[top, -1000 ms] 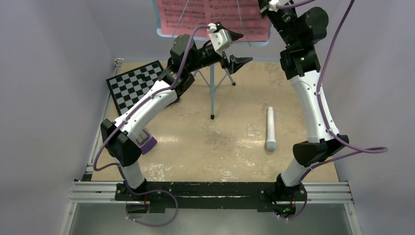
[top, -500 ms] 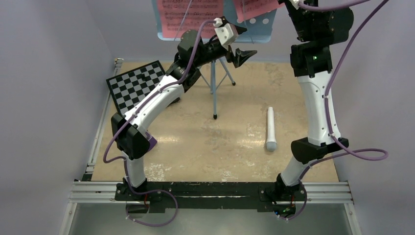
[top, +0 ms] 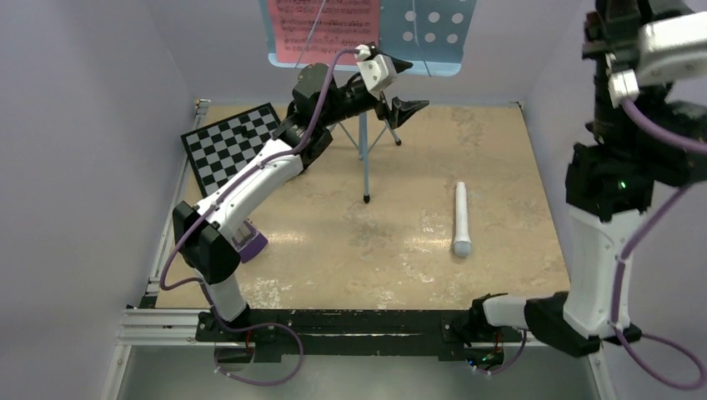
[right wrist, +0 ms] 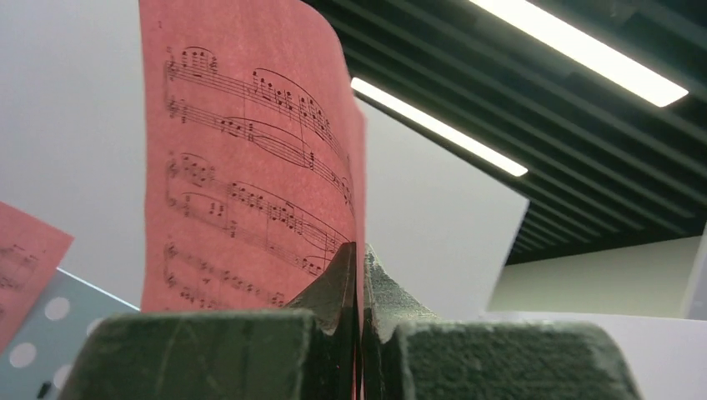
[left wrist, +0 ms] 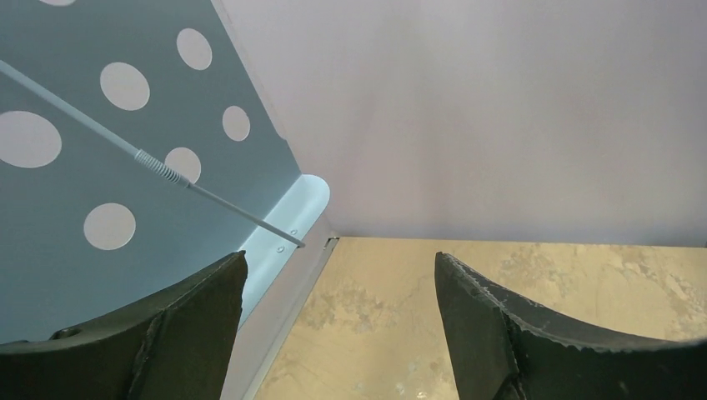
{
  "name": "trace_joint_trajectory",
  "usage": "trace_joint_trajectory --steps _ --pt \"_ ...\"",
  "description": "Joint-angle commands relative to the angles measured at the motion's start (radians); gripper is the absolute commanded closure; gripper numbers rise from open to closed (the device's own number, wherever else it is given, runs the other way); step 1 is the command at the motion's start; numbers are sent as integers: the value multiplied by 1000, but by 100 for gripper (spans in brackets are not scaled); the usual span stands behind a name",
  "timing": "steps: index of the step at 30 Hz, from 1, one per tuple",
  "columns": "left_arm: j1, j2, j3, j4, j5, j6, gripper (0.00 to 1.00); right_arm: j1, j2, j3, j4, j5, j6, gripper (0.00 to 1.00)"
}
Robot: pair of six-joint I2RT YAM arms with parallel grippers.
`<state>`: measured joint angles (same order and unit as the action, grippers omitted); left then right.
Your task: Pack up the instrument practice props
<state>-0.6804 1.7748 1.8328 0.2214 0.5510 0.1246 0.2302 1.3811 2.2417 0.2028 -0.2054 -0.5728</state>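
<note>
The light-blue perforated music stand (top: 425, 33) rises on its thin tripod (top: 363, 158) at the back. One pink sheet-music page (top: 329, 29) covers its left half. My left gripper (top: 406, 83) hangs open just below the stand's ledge (left wrist: 288, 221) with nothing between its fingers (left wrist: 340, 258). My right gripper (right wrist: 360, 250) is shut on a second pink page (right wrist: 250, 167), held upright high at the far right. A white recorder-like tube (top: 460, 218) lies on the floor. The purple wedge (top: 250, 244) is partly hidden behind my left arm.
A black-and-white chessboard (top: 229, 146) lies at the back left. Lilac walls close in the back and both sides. My right arm (top: 613, 179) stands tall by the right wall. A thin wire page holder (left wrist: 167, 171) crosses the stand's desk.
My right arm has swung up and to the right, pulling a pink page off the stand and baring its right half. The left gripper has stayed open near the ledge.
</note>
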Motion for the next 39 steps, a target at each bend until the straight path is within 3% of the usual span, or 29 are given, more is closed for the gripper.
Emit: trace_joint_trajectory --steps 1,4,7,11,14,16,18,24,27,30,39 --pt "5 -116 -43 58 -24 33 14 -32 -181 -177 -115 103 -104 100" --pt "10 -181 -96 55 -37 50 14 -87 -327 -359 -396 176 17 100" --pt "12 -260 -156 20 -30 99 13 -143 -507 -629 -539 219 98 100" --pt "12 -358 -244 -20 -3 176 13 -211 -619 -792 -936 274 320 100" --pt "11 -408 -291 -38 0 202 13 -269 -669 -943 -1025 247 312 100" --pt "11 -431 -320 -50 -1 223 13 -341 -685 -1024 -1051 149 268 100" --pt "12 -451 -359 -49 -6 244 13 -427 -679 -1035 -1101 -22 222 100" --pt "11 -496 -442 -50 -20 251 13 -632 -532 -918 -1322 -280 126 100" --pt "12 -516 -486 -49 -35 248 13 -792 -393 -777 -1519 -621 58 100" --pt "12 -527 -513 -48 -48 253 13 -835 -274 -650 -1699 -716 -24 100" --pt "11 -534 -536 -55 -71 267 13 -850 -213 -893 -1344 -422 12 100"
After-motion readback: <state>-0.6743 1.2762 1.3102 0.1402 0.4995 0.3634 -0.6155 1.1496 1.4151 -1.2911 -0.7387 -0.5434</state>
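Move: The right hand, already pinching the loose pink music sheet, is some 78 cm above the white tube on the table, which lies about 4 cm ahead and 3 cm to its right. The music stand's near foot is roughly 24 cm left of the tube and 5 cm farther out. From the open left hand, the tube lies some 15 cm to the right, 10 cm back and 45 cm below. Right hand swings its pinched sheet some 50 cm down towards the tube, fingers tipping downward; left hand retreats. ##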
